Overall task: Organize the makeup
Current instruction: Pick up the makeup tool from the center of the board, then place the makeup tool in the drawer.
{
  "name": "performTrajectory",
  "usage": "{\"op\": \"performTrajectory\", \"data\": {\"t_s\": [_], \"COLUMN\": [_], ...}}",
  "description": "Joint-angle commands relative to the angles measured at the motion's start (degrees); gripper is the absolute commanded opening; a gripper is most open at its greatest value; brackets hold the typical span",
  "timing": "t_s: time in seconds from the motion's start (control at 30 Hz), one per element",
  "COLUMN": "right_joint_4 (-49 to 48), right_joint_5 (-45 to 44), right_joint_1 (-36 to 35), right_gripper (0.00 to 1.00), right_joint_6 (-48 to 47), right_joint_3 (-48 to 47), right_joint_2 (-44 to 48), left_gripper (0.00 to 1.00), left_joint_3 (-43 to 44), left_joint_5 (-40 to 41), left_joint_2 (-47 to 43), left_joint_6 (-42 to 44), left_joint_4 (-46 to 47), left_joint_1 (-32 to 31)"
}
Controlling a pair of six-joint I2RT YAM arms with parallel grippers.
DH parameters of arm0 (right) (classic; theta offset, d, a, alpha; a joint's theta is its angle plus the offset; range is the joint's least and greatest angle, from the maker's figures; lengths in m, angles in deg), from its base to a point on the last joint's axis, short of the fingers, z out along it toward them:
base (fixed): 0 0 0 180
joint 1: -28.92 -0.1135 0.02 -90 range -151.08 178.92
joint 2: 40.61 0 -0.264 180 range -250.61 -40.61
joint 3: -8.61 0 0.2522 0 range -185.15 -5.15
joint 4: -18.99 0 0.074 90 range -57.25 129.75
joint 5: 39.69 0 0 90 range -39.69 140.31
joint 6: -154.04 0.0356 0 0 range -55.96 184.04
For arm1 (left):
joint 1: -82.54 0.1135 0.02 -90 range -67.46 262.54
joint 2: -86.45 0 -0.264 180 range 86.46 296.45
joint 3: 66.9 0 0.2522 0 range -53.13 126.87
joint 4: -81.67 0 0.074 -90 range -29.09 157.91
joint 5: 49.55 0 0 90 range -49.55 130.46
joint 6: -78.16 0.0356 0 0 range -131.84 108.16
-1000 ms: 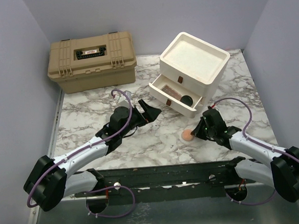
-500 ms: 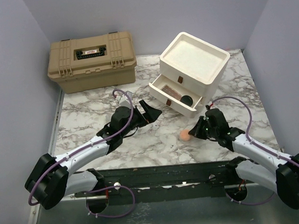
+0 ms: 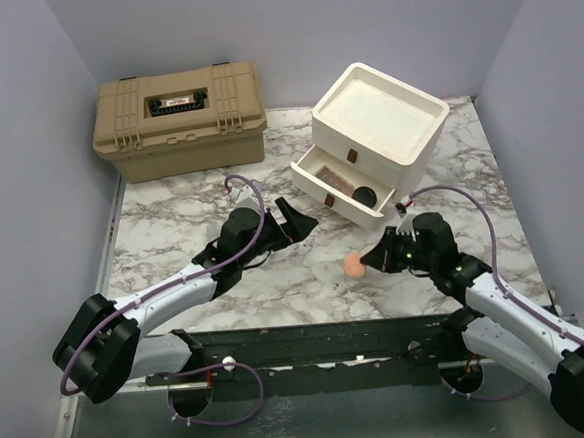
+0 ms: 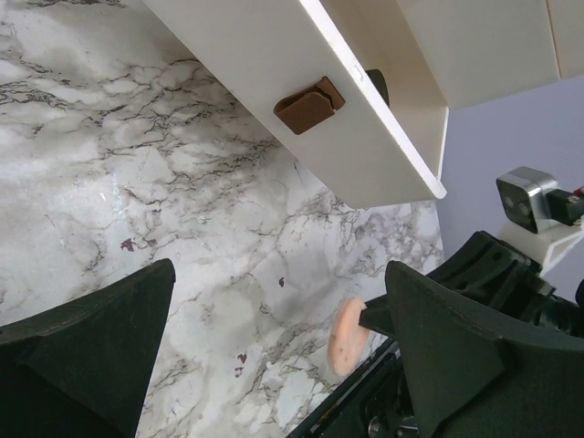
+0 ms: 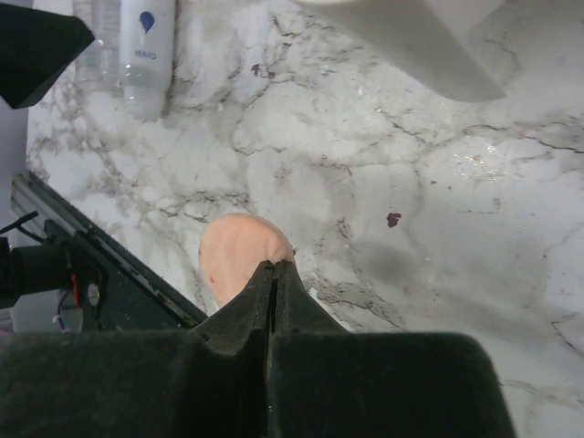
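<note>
A round peach powder puff (image 3: 353, 266) hangs just above the marble, pinched at its edge by my shut right gripper (image 3: 375, 260). The right wrist view shows the puff (image 5: 242, 255) sticking out past the closed gripper (image 5: 274, 269). My left gripper (image 3: 290, 222) stands open and empty left of the open drawer (image 3: 323, 203). Past that open left gripper (image 4: 278, 274), the puff (image 4: 347, 336) is visible. The drawer holds a pinkish palette (image 3: 335, 183) and a round black compact (image 3: 367, 195). A whitish bottle (image 5: 146, 55) lies on the marble; the top view hides it.
The cream drawer unit (image 3: 378, 123) stands at the back right, its lower drawer front (image 4: 274, 55) with a brown handle (image 4: 310, 105) pulled out over the table. A shut tan toolbox (image 3: 178, 117) sits at the back left. A metal rail (image 3: 311, 343) runs along the near edge.
My right gripper has carried the puff leftward, with its elbow swinging out toward the near right. The left gripper has barely moved and stays open.
</note>
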Motion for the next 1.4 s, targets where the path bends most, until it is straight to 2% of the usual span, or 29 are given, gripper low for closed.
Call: {"op": "performTrajectory", "data": {"t_s": [0.0,0.17,0.33,0.47,0.83,0.97,1.13,1.37], "right_joint_4": [-1.16,-5.82,-2.93,-2.84,3.99,1.32,1.66,-1.18], "right_joint_5": [5.48,5.09,4.23,3.13,-20.87,-22.48,-29.72,-30.17], "right_joint_1": [0.25,0.24,0.24,0.24,0.25,0.30,0.27,0.25], "right_gripper": [0.00,0.00,0.00,0.00,0.00,0.00,0.00,0.01], "right_joint_6": [-3.14,-4.02,-7.10,-6.02,-3.74,0.27,6.55,8.79], "right_joint_3": [-3.96,-4.55,-10.53,-13.81,-23.15,-22.13,-21.31,-22.18], "right_joint_2": [0.60,2.69,1.51,1.59,-5.47,-6.27,-8.42,-13.69], "left_gripper": [0.99,0.99,0.99,0.99,0.99,0.99,0.99,0.99], "left_joint_3": [1.76,0.79,1.30,1.07,2.44,1.77,0.51,-0.05], "left_joint_5": [-1.75,-1.05,-0.94,-1.12,-1.44,-1.60,-1.83,-1.25], "left_joint_2": [0.93,0.40,0.74,0.91,2.25,2.16,1.61,0.55], "left_joint_6": [0.91,0.85,0.95,0.81,1.51,0.93,0.38,0.38], "left_joint_4": [1.54,1.78,1.91,1.95,2.49,2.47,3.06,3.04], "left_joint_1": [0.25,0.22,0.20,0.26,0.19,0.21,0.21,0.23]}}
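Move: The right gripper already holds the powder puff; take it to the open drawer, whose middle lies about 16 cm ahead, 3 cm to the left and some 3 cm above this hand. In it, the black compact lies about 14 cm ahead and 1 cm right, the palette 18 cm ahead and 5 cm left, both about 3 cm up. From the left gripper the drawer's middle is about 9 cm ahead, 11 cm right and slightly below. Keep the puff pinched in the shut right fingers and raise it about 14 cm, tilting the fingertips up on the way. Near the top, swing forward towards the open drawer, some 11 cm in all, drifting back to the right; then sink about 4 cm over the drawer's near right part while dipping the fingers again and turning the wrist clockwise, ending some 25 degrees round. ##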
